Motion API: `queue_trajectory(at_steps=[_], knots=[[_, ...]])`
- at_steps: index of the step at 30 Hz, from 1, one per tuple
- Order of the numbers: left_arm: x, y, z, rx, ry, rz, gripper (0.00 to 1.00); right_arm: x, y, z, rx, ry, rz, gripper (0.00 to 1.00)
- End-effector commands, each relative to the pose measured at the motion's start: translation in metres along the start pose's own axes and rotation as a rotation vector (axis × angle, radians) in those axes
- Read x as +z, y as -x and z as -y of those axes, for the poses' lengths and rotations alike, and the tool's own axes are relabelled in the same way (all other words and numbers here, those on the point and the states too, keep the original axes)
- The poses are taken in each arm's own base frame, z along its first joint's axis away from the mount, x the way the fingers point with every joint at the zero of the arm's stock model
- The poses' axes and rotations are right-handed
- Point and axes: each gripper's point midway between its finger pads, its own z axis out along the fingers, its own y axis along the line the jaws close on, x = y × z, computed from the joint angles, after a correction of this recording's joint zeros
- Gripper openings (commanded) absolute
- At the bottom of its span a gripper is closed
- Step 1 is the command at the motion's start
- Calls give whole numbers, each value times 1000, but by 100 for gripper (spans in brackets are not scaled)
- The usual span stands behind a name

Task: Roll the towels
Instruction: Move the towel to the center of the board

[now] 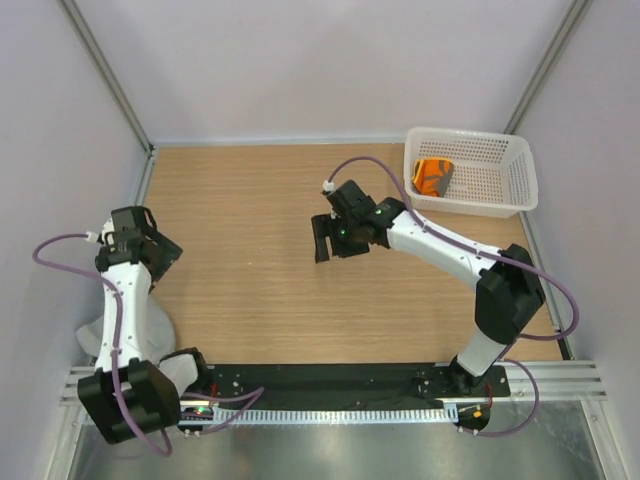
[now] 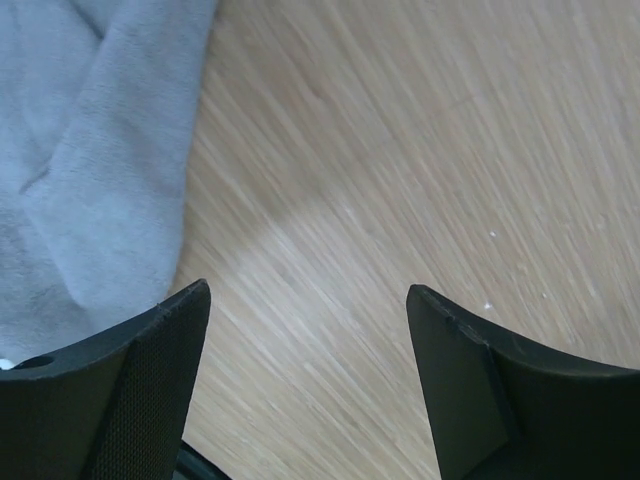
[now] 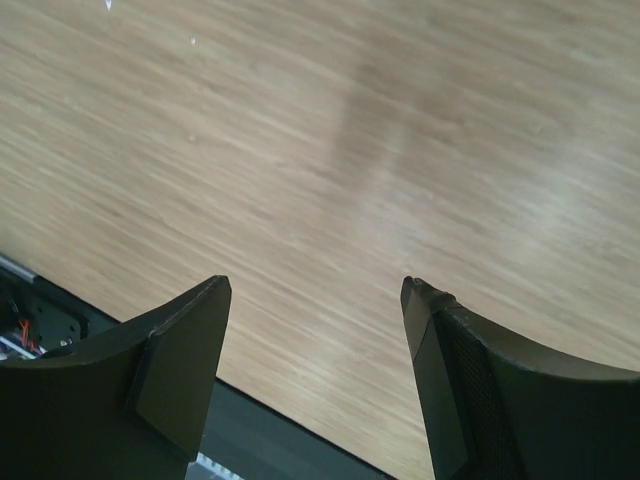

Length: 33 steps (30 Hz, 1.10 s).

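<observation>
The light-grey towel (image 1: 92, 335) lies crumpled at the table's near left edge, partly hidden by my left arm. In the left wrist view the grey towel (image 2: 90, 150) fills the upper left, beside the left fingertip and not between the fingers. My left gripper (image 2: 308, 295) is open over bare wood, and it shows at the table's left side in the top view (image 1: 160, 252). The orange towel (image 1: 432, 177) sits bundled in the white basket (image 1: 500, 150) at the back right. My right gripper (image 1: 335, 245) hangs open mid-table; in its wrist view the right gripper (image 3: 315, 285) holds nothing.
The wooden table (image 1: 250, 190) is walled in by white panels on the left, back and right. A black rail (image 1: 340, 378) with the arm bases runs along the near edge and shows in the right wrist view (image 3: 260, 440). A dark patch lies beside the orange towel in the basket.
</observation>
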Motion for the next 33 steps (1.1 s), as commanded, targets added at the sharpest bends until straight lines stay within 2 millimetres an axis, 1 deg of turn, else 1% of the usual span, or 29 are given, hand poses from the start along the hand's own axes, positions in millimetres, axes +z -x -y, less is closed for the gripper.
queue_trajectory(at_steps=[1,2,3,5,7,11,12,15,18,19,21,22,25,26,27,29,30,31,32,33], knots=[[8,12,-3,26,-3,-58,79,-35,7,-4,23,27,106,77],[18,13,-7,25,36,-79,77,-36,3,1,23,13,104,77],[22,18,-11,30,70,-62,77,-38,-2,4,18,8,101,78],[31,22,-17,40,123,-64,77,-41,-9,9,3,-4,88,78],[34,29,-28,40,191,-45,77,-42,-16,11,-6,-3,75,78],[35,46,-45,11,256,-20,78,-43,-25,14,-15,1,55,79],[36,52,-55,-15,279,-13,79,-42,-29,15,-17,2,46,79],[42,58,-72,-55,333,-16,79,-41,-36,15,-21,18,28,79],[49,64,-83,-82,381,-27,78,-39,-42,15,-23,26,10,79],[58,62,-93,-105,412,-64,77,-39,-44,14,-27,28,3,79],[65,61,-99,-119,438,-101,77,-39,-47,14,-29,39,-4,79],[74,61,-103,-123,455,-129,75,-39,-48,15,-30,38,-5,79],[86,57,-104,-116,473,-189,71,-37,-56,18,-31,36,-16,79],[94,48,-105,-117,472,-237,70,-37,-57,18,-33,38,-15,79],[99,46,-106,-122,468,-251,69,-35,-61,21,-29,34,-25,79],[110,36,-106,-129,446,-307,61,-35,-64,22,-29,36,-26,79],[115,31,-102,-132,427,-335,58,-34,-68,23,-26,32,-34,79],[119,27,-100,-132,413,-357,42,-35,-67,23,-27,36,-30,79],[122,23,-98,-129,402,-385,32,-36,-66,22,-23,40,-23,79],[129,13,-94,-137,374,-433,23,-35,-67,23,-23,39,-24,79]])
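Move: The grey towel lies heaped along the left side of the board. From my left hand its middle is some 11 cm back, 7 cm to the left and roughly 13 cm below; its far end, which my fingers are going for, is about 2 cm back, 12 cm left and 11 cm down. Nothing else stands close by. From my right hand the towel's middle is around 43 cm left, 15 cm back and 12 cm below. I swing my open left hand about 12 cm left and sink it some 11 cm, most steeply at the end, onto the far end of the grey towel. As it goes, I tip the fingers nearly 30 degrees towards straight down and turn them a little counter-clockwise, then close them on a fold to pinch it. My right hand, empty and open, eases back and right about 8 cm over bare board. ##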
